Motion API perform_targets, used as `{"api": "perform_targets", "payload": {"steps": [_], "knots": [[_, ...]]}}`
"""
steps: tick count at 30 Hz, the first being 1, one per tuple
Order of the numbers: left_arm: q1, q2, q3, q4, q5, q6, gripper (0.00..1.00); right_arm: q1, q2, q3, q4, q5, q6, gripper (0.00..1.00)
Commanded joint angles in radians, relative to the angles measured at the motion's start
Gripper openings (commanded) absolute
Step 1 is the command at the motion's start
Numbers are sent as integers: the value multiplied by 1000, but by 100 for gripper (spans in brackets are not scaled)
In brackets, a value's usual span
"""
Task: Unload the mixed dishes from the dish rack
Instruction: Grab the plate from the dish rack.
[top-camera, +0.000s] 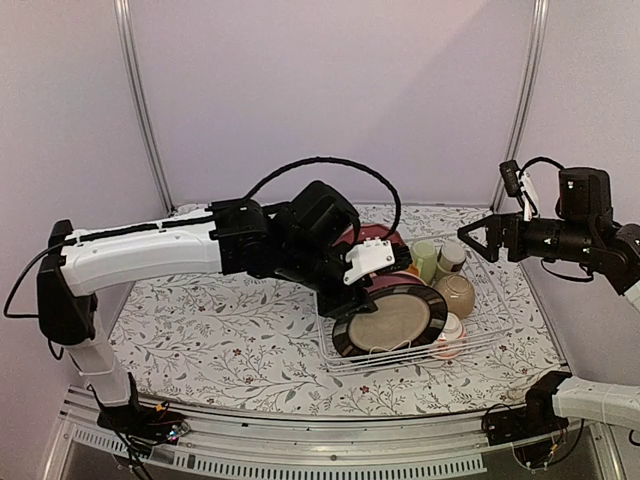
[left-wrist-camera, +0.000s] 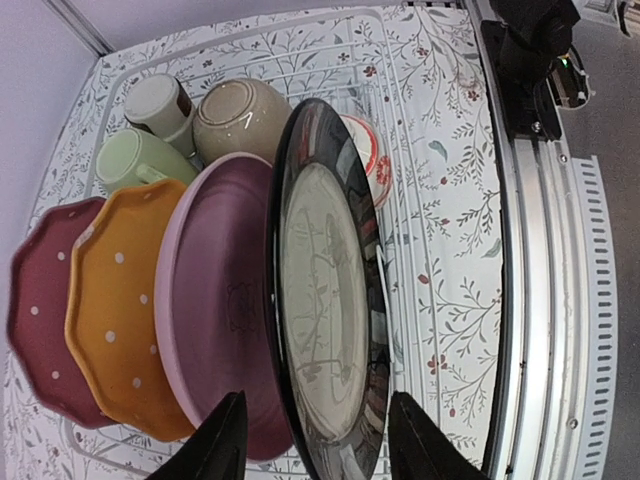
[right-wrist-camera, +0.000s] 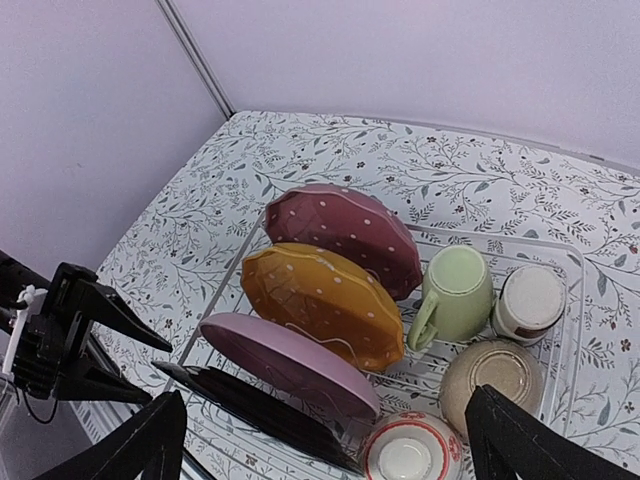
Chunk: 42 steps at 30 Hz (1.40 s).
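Observation:
The dish rack (top-camera: 420, 362) holds four plates on edge. From back to front they are maroon dotted (right-wrist-camera: 345, 235), orange (right-wrist-camera: 320, 295), pink (right-wrist-camera: 290, 360) and dark-rimmed beige (left-wrist-camera: 325, 290). Beside them sit a pale green cup (right-wrist-camera: 455, 290), a small grey-white cup (right-wrist-camera: 530, 300), a tan bowl (right-wrist-camera: 490, 375) and a white-and-red bowl (right-wrist-camera: 410, 450). My left gripper (left-wrist-camera: 315, 398) straddles the rim of the dark-rimmed plate, its jaws apart. The right finger is almost at the rim, and a gap shows on the other side. My right gripper (top-camera: 470, 238) hangs open above the rack's right side, holding nothing.
A floral tablecloth (top-camera: 220, 330) covers the table left of and around the rack. A metal rail (top-camera: 330, 440) runs along the near edge, with the right arm's base (top-camera: 520, 420) on it. Frame posts (top-camera: 140, 100) stand at the back corners.

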<state>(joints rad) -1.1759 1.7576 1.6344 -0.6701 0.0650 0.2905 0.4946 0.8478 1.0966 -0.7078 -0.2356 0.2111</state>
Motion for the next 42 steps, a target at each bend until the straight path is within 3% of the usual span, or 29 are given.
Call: {"api": "perform_targets", "payload": {"steps": [1,14,22,42], "knots": [[-21,48,48,-2,-17,18,45,-13,-29,-18,1,89,33,99],[-42,148,98,5,-53,4,22,-23,-32,-45,-2,92,38,99],[-44,128,93,20,-96,-14,0,-27,-36,-59,-1,99,43,99],[-60,-43,77,176,-162,-18,0,-34,-9,-68,16,92,46,99]]}}
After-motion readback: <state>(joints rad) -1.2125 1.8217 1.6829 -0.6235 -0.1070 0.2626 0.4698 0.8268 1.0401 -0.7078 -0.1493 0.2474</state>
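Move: The left hand's open fingers hang astride the upper left rim of the black-rimmed plate; the plate's middle lies about 11 cm to the right, 2 cm back and 7 cm lower. Just beyond it stand the pink plate, some 9 cm right and 3 cm ahead of the hand, and the orange plate, 8 cm right and 8 cm ahead. The red-and-white bowl is about 23 cm right and 4 cm back. From the right hand the black-rimmed plate is roughly 18 cm left, 6 cm back and 18 cm down. The left fingers shut from half open and pinch the black-rimmed plate's upper left rim, as the hand eases about 2 cm right and down onto it, then about 2 cm forward towards the pink plate with a slight counter-clockwise turn. Keeping the grip, it begins to draw up, barely 2 cm. The empty right hand drifts about 2 cm right and down, fingers open. ##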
